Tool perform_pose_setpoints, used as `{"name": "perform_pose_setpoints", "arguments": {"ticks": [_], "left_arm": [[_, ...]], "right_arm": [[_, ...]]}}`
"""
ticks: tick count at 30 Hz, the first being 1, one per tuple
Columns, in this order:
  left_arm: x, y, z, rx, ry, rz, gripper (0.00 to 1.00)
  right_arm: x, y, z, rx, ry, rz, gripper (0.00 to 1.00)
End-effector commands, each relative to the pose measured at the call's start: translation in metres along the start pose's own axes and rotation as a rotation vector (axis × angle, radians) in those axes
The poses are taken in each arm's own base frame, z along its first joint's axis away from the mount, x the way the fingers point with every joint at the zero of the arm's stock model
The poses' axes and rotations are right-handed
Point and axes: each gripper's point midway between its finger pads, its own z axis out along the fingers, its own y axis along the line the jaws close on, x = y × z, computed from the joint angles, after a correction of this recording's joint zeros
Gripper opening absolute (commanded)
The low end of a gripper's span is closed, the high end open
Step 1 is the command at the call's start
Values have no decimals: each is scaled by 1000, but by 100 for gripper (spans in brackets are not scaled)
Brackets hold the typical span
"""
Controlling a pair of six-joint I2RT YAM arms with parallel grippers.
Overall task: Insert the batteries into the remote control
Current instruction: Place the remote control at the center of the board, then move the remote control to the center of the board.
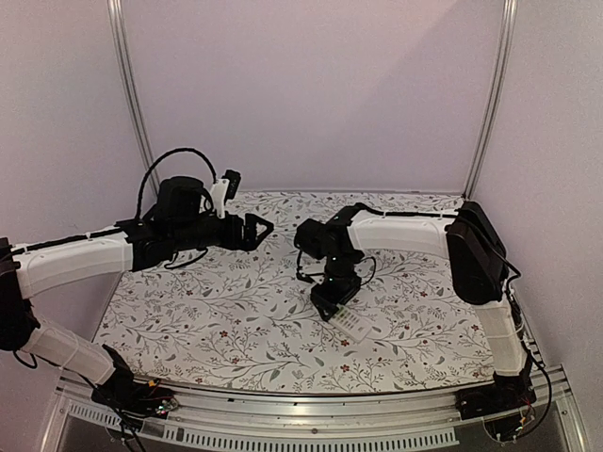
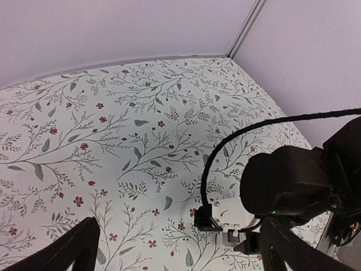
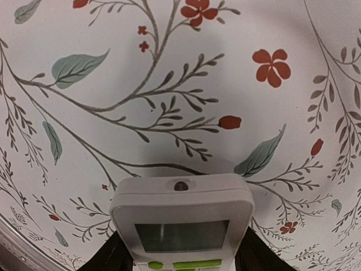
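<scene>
The remote control [image 3: 181, 217] is white with a greenish display and green buttons, and my right gripper [image 3: 181, 261] is shut on it, one dark finger [image 3: 107, 257] on each long side. In the top view the remote control [image 1: 355, 326] sticks out toward the front right from under the right gripper [image 1: 332, 298], low over the middle of the table. My left gripper [image 1: 261, 229] hangs open above the table's back left, and its left wrist view shows its fingers [image 2: 65, 253] spread wide with nothing between them. No batteries are in view.
A floral cloth [image 1: 217, 320] covers the table. Plain walls with metal posts [image 1: 130, 94] close off the back and sides, and a metal rail [image 1: 311, 407] runs along the front edge. In the left wrist view the right arm's dark wrist [image 2: 285, 183] and cable stand close on the right.
</scene>
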Motion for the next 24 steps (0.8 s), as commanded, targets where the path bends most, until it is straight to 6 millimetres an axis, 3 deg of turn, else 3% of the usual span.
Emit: {"name": "perform_pose_setpoints", "arguments": {"ticks": [1,7,12,19,24], "left_arm": [[4,8,4,-9,5,-10,100],[7,7,4,-6,10,-15,100],[3,6,4,-6,6,-11,100],[3,4,5,2,9,-10,100],[-1,5,5,-16,4,-6,100]], "right_arm": [[-14,4,10,-17,-36,5,40],[-18,13,5,-73,-67,11,72],[-22,11,-24,-155,-176,54,82],[2,-48,-58,-87,-322,165,85],[32,-89,-51,140,-280,178,85]]}}
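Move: My right hand is low over the board with the remote control pinched just behind its screen. The remote's middle is about 2 cm back and 3 cm to the right of this hand, roughly 1 cm below it, and the screen end seems propped slightly off the board. Nothing else lies nearby. From my idle left hand, the remote is some 19 cm to the right, 10 cm back and 21 cm below. I open my right fingers partway to let go of the remote control, staying low and easing just under 2 cm to the left as the wrist starts to tilt. Then I pull away from the remote to the right, up and forward, ending about 6 cm right, 5 cm higher and 4 cm farther out, the fingertips tilting left and the hand turning some 10 degrees clockwise. ##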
